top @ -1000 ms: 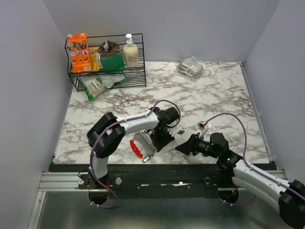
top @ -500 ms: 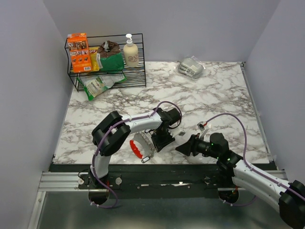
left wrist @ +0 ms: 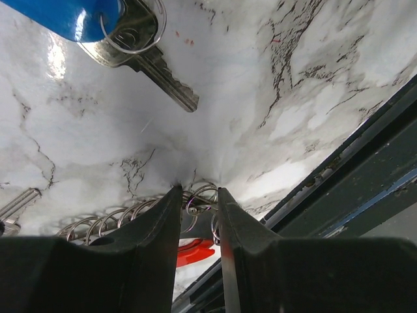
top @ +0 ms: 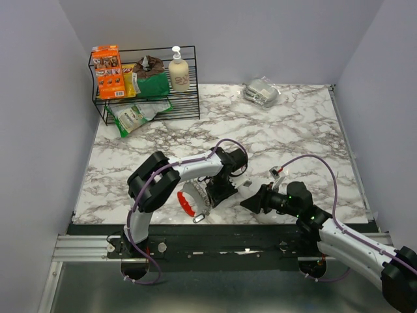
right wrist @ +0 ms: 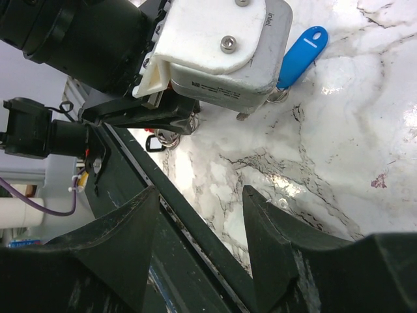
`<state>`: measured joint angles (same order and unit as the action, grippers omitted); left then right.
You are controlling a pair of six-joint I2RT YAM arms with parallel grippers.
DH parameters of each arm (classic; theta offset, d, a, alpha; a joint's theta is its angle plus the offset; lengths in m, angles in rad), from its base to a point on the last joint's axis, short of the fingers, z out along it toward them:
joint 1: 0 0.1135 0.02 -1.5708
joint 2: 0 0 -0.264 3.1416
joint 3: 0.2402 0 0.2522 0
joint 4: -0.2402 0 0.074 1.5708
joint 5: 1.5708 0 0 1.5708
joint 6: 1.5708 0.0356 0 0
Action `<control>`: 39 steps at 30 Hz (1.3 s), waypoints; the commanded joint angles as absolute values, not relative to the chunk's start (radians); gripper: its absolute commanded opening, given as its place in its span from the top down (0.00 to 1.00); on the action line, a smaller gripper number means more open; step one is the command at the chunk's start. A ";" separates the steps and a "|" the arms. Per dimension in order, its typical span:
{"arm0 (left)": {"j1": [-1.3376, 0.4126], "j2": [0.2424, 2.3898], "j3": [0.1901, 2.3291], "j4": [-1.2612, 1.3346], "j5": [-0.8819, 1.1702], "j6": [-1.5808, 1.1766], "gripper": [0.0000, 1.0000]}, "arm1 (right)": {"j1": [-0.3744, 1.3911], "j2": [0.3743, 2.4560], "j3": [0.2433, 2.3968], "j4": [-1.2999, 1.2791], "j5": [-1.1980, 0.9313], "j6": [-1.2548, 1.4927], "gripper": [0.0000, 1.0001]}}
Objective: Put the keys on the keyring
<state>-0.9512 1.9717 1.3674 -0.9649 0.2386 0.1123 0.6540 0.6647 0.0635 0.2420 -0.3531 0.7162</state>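
The keyring lies near the table's front edge: a red clip point(top: 184, 202) joined to a chain of small silver rings point(top: 201, 195). My left gripper point(top: 217, 193) points down at the chain's end. In the left wrist view its jaws stand narrow, a small ring point(left wrist: 199, 199) fills the gap between them, and the red clip point(left wrist: 195, 251) shows behind. The keys lie just beyond: a blue-headed key point(left wrist: 65, 16) and a silver key point(left wrist: 163, 75) share a thin ring. My right gripper point(top: 251, 202) hovers open and empty to the right, with the blue key head point(right wrist: 305, 47) ahead of it.
A black wire rack point(top: 146, 85) holding boxes, packets and a bottle stands at the back left. A foil packet point(top: 262, 91) lies at the back. The dark front rail point(right wrist: 189, 222) runs directly under my right gripper point(right wrist: 202, 192).
My left gripper's jaws have narrowed around the chain's end ring, and its wrist has shifted slightly. The right arm has not moved.
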 commanded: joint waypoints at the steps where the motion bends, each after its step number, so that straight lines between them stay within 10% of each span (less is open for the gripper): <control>1: -0.957 2.000 1.388 -1.000 0.224 0.121 0.67 | 0.652 0.661 0.041 0.233 -0.341 0.698 0.37; 10: -0.957 2.000 1.394 -0.999 0.250 0.133 1.00 | 0.650 0.646 0.044 0.216 -0.333 0.692 0.37; 39: -0.937 1.387 1.005 -0.352 0.081 -0.164 1.00 | 0.649 0.681 0.207 0.429 -0.402 0.569 0.34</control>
<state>-0.9417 1.5085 1.0843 -0.5560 0.1215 -0.0799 0.6537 0.6308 0.1650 0.2909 -0.3569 0.6083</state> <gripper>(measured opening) 0.009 0.656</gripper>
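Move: The near end of the keyring's coil lies between the left fingers, about 1 cm below the hand point. From there the red handle is some 8 cm left and 2 cm ahead, the near black tag about 4 cm left and 3 cm back, and the blue key roughly 8 cm ahead and 7 cm right. From the right hand, the coil end is about 11 cm left, about level fore and aft, and 7 cm down. Left fingers close on the coil's near end and raise it about 8 cm, edging forward; right hand rises too. ##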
